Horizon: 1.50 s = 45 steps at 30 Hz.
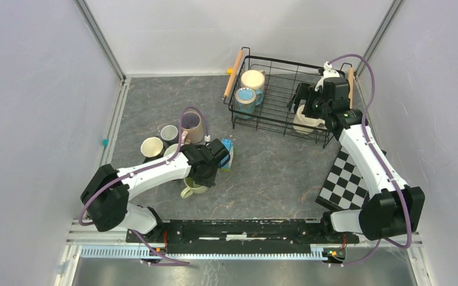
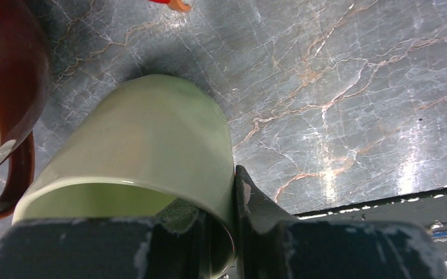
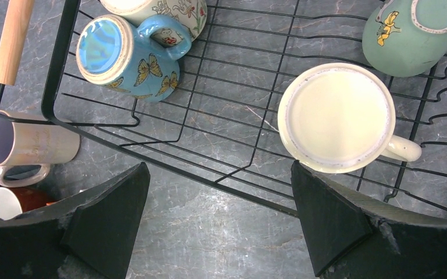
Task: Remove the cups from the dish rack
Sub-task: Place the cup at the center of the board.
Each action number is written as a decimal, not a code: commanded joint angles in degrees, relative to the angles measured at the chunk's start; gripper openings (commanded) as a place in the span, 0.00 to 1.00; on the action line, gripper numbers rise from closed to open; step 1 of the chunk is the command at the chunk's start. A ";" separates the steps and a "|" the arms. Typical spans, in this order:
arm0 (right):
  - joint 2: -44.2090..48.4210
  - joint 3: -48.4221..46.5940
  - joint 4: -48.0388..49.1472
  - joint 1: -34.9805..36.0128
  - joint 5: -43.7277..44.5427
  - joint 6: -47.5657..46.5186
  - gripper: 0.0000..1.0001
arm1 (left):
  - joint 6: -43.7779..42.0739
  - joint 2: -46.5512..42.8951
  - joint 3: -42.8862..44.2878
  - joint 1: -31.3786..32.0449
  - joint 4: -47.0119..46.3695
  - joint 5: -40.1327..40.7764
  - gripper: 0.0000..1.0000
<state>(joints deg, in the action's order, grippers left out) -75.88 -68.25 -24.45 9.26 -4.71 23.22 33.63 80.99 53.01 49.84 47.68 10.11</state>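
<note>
My left gripper (image 1: pixel 204 174) is shut on the wall of a pale green cup (image 2: pixel 151 145), one finger inside the rim and one outside; in the top view that green cup (image 1: pixel 190 189) is low over the table, near the front. My right gripper (image 3: pixel 218 165) hangs open over the right end of the dish rack (image 1: pixel 274 61), holding nothing. Just beyond its right fingertip in the dish rack (image 3: pixel 168 158) is a cream cup (image 3: pixel 337 116). A blue butterfly cup (image 3: pixel 125 52), a floral cup (image 3: pixel 163 9) and a teal cup (image 3: pixel 412 32) also lie in it.
Several unloaded cups stand left of the rack: pink-beige (image 1: pixel 192 125), grey (image 1: pixel 168 133), cream (image 1: pixel 152 146) and dark red (image 2: pixel 11 87). A small blue carton lies beside my left wrist. A checkered mat (image 1: pixel 345 179) lies at the right. Walls enclose the table.
</note>
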 commanded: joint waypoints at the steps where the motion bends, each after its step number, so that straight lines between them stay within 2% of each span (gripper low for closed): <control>1: -0.34 -0.05 1.90 0.13 -1.00 -0.41 0.98 | 1.18 0.53 -0.98 -0.56 -2.98 0.12 0.02; 5: -0.41 0.11 2.03 0.14 -1.34 -0.46 0.98 | 1.18 0.83 -1.40 -0.80 -3.27 0.49 0.06; 16: -0.61 0.50 2.57 0.77 -1.19 -0.46 0.98 | 0.95 -1.18 -1.36 -0.91 -1.66 1.44 0.31; 33: -2.84 -2.06 1.86 5.05 1.41 -0.55 0.98 | -0.29 -8.28 5.08 -1.02 5.19 3.32 0.68; 40: -5.63 -6.23 0.61 6.78 1.90 -2.63 0.98 | -1.86 -11.74 10.06 -1.09 7.92 3.58 1.00; 45: -9.58 -12.20 -2.86 6.92 4.96 -5.38 0.98 | -3.33 -13.69 14.28 -1.23 9.08 3.54 1.00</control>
<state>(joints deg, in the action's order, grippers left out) -83.40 -74.63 -25.52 15.94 -3.20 20.84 33.01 69.67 62.89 49.19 55.37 12.14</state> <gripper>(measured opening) 0.982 0.994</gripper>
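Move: The green cup is already in the left hand, pinched by its right wall: its middle is about 3 cm left, 1 cm back and 2 cm below that hand. The red cup sits some 11 cm left and 6 cm ahead of the left hand, the toy 7 cm ahead and 2 cm right. From the open right hand, the blue mug is about 15 cm left, 18 cm down; the green cup 31 cm left, 26 cm back, 20 cm down. The green cup is lowered about 1 cm more to the tabletop, beside the red cup, by the left hand, which pauses there, opens from its pinch to fully wide, and rises some 10 cm clear, drifting slightly forward as the fingers tip about 10 degrees forward. The right hand, still empty and open, slides about 5 cm left over the rack towards the blue mug, edging forward at the end. ##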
